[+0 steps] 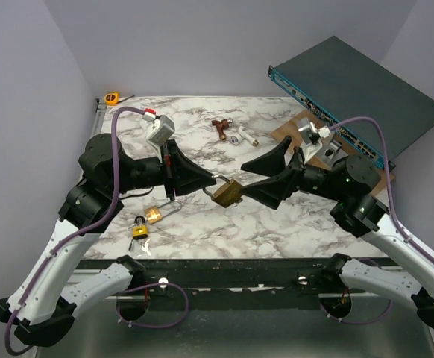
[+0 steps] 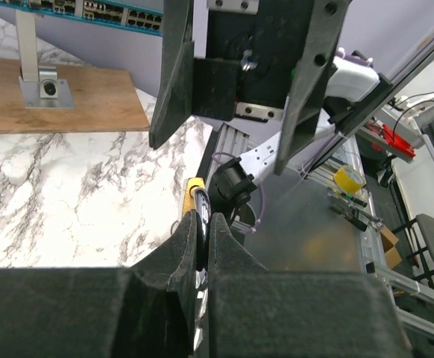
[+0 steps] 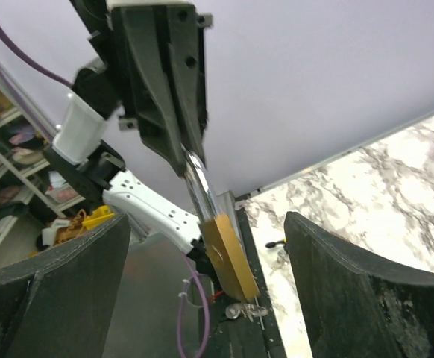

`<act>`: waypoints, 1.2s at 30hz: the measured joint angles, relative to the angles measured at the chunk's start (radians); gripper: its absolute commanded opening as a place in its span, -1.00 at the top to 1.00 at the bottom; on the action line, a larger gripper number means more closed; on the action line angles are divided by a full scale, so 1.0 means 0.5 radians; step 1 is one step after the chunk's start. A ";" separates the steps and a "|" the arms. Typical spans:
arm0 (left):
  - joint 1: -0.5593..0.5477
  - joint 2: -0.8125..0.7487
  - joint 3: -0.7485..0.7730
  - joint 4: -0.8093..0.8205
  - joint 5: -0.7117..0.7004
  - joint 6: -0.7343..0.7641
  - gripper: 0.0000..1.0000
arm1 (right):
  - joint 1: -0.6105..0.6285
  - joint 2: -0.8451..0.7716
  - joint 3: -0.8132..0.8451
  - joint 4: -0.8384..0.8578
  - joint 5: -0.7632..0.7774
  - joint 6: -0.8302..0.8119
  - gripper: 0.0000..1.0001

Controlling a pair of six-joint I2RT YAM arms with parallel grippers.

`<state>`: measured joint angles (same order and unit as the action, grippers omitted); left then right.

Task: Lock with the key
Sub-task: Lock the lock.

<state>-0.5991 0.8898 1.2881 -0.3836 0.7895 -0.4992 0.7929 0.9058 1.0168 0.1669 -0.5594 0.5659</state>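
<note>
A large brass padlock (image 1: 228, 194) hangs above the marble table (image 1: 202, 231) by its chrome shackle (image 3: 197, 179). My left gripper (image 1: 215, 180) is shut on that shackle; in the left wrist view its fingertips (image 2: 200, 216) are pressed together on the bar. In the right wrist view the padlock body (image 3: 228, 257) tilts down between my wide-apart fingers. A small silvery key (image 3: 247, 311) sticks out of its bottom end. My right gripper (image 1: 245, 181) stands open on either side of the padlock, touching nothing (image 3: 206, 224).
A small brass padlock (image 1: 155, 215) and a yellow-and-black padlock (image 1: 140, 230) lie at the front left. Brown and white small parts (image 1: 228, 131) lie at the back. A wooden board (image 1: 291, 130) and a teal network switch (image 1: 359, 89) fill the back right.
</note>
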 measured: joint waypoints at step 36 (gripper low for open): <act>0.174 0.084 0.282 0.227 0.095 -0.398 1.00 | -0.006 -0.018 -0.195 0.242 -0.126 0.061 0.76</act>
<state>-0.5121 0.9318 1.4288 -0.2699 0.8368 -0.6983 0.7898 0.8970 0.9192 0.2878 -0.6224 0.5964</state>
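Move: The key sticks out of the lower end of the padlock, about 8 cm below the right hand's open fingers, some 1 cm to their left and 1 cm nearer the base. The padlock body is about 5 cm below that hand and 3 cm to its left, level fore and aft. From the left hand, which grips the shackle, the key is roughly 5 cm right, 1 cm back and 8 cm down; the right fingertips stand about 5 cm to its right, level otherwise. The right fingers come down around the key and narrow from wide open to nearly shut about its end, though a firm pinch can't be seen. That hand first sinks about 5 cm, then rises some 3 cm. The left hand, still pinching the shackle, lifts the padlock about 7 cm towards it, its fingertips tilting up slightly, then holds still. ##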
